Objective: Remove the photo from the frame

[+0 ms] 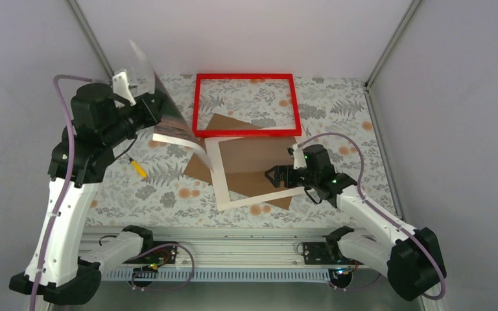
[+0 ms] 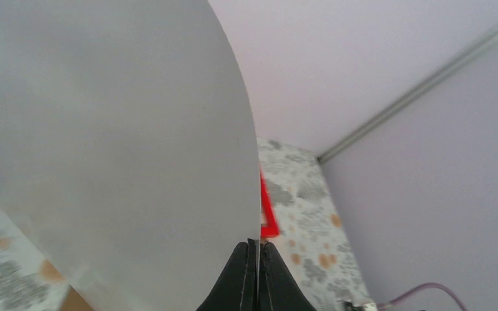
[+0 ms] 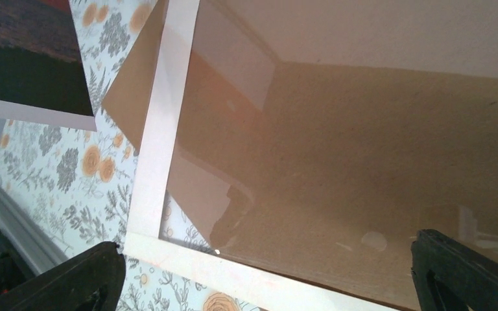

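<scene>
My left gripper (image 1: 157, 107) is shut on the edge of the photo (image 1: 148, 81) and holds it up in the air at the back left. The top view shows its dark printed face, curving, with the lower edge hanging near the table. In the left wrist view the photo (image 2: 117, 142) fills the left side, pinched between the fingertips of the left gripper (image 2: 257, 243). The right wrist view catches the photo's (image 3: 26, 65) dark printed face and white border. The red frame (image 1: 245, 103) lies flat at the back, with tablecloth showing through it; one corner of the frame (image 2: 267, 210) shows beyond the photo. My right gripper (image 1: 273, 176) hangs open.
Under the right gripper (image 3: 266, 259) a white mat (image 1: 217, 175) lies askew on a brown backing board (image 1: 259, 165). In the right wrist view the mat (image 3: 162, 129) frames the glossy brown board (image 3: 363, 142). A small yellow object (image 1: 137, 168) lies near the left arm. Grey walls enclose the floral table.
</scene>
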Action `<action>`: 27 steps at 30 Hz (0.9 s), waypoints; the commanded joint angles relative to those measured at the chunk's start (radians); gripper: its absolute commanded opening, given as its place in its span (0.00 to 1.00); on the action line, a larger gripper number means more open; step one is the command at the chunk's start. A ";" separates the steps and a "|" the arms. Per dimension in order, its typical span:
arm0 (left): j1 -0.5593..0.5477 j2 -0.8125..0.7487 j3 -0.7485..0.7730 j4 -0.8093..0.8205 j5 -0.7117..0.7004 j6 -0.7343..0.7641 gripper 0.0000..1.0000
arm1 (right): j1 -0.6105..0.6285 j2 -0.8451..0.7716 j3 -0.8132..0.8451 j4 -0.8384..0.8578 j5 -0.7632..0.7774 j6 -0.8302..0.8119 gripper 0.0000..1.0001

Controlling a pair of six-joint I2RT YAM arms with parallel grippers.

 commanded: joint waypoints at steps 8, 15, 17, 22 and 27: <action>-0.326 0.171 0.043 0.322 -0.019 -0.107 0.02 | 0.007 -0.239 0.081 -0.099 0.299 0.065 1.00; -0.473 0.374 0.134 0.452 -0.039 -0.113 0.02 | 0.008 -0.389 0.135 -0.196 0.467 0.082 1.00; -0.500 0.410 0.151 0.470 -0.032 -0.113 0.02 | 0.008 -0.415 0.150 -0.221 0.498 0.080 1.00; -0.529 0.373 -0.005 0.605 -0.036 -0.171 0.02 | 0.008 -0.468 0.174 -0.249 0.531 0.088 1.00; -0.529 0.279 -0.260 0.705 -0.069 -0.253 0.02 | 0.008 -0.491 0.191 -0.251 0.529 0.089 1.00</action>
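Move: The photo already hangs from the shut left fingers, its middle roughly 27 cm above the open right hand, 30 cm to that hand's left and 3 cm ahead. The photo is being taken over the white mount, whose middle lies about 8 cm ahead of the left hand, 27 cm to its right and 42 cm below. The empty red frame lies about 40 cm ahead of the left hand, 24 cm to its right and some 42 cm down. The photo is carried about 22 cm to the right above the mount, pinched by the left hand, which turns some 25 degrees clockwise and sinks a little at the end. The open right hand rises about 14 cm and shifts 9 cm right, its fingers tipping up and swinging clockwise, and comes close to the photo's lower right corner; contact there can't be seen. ##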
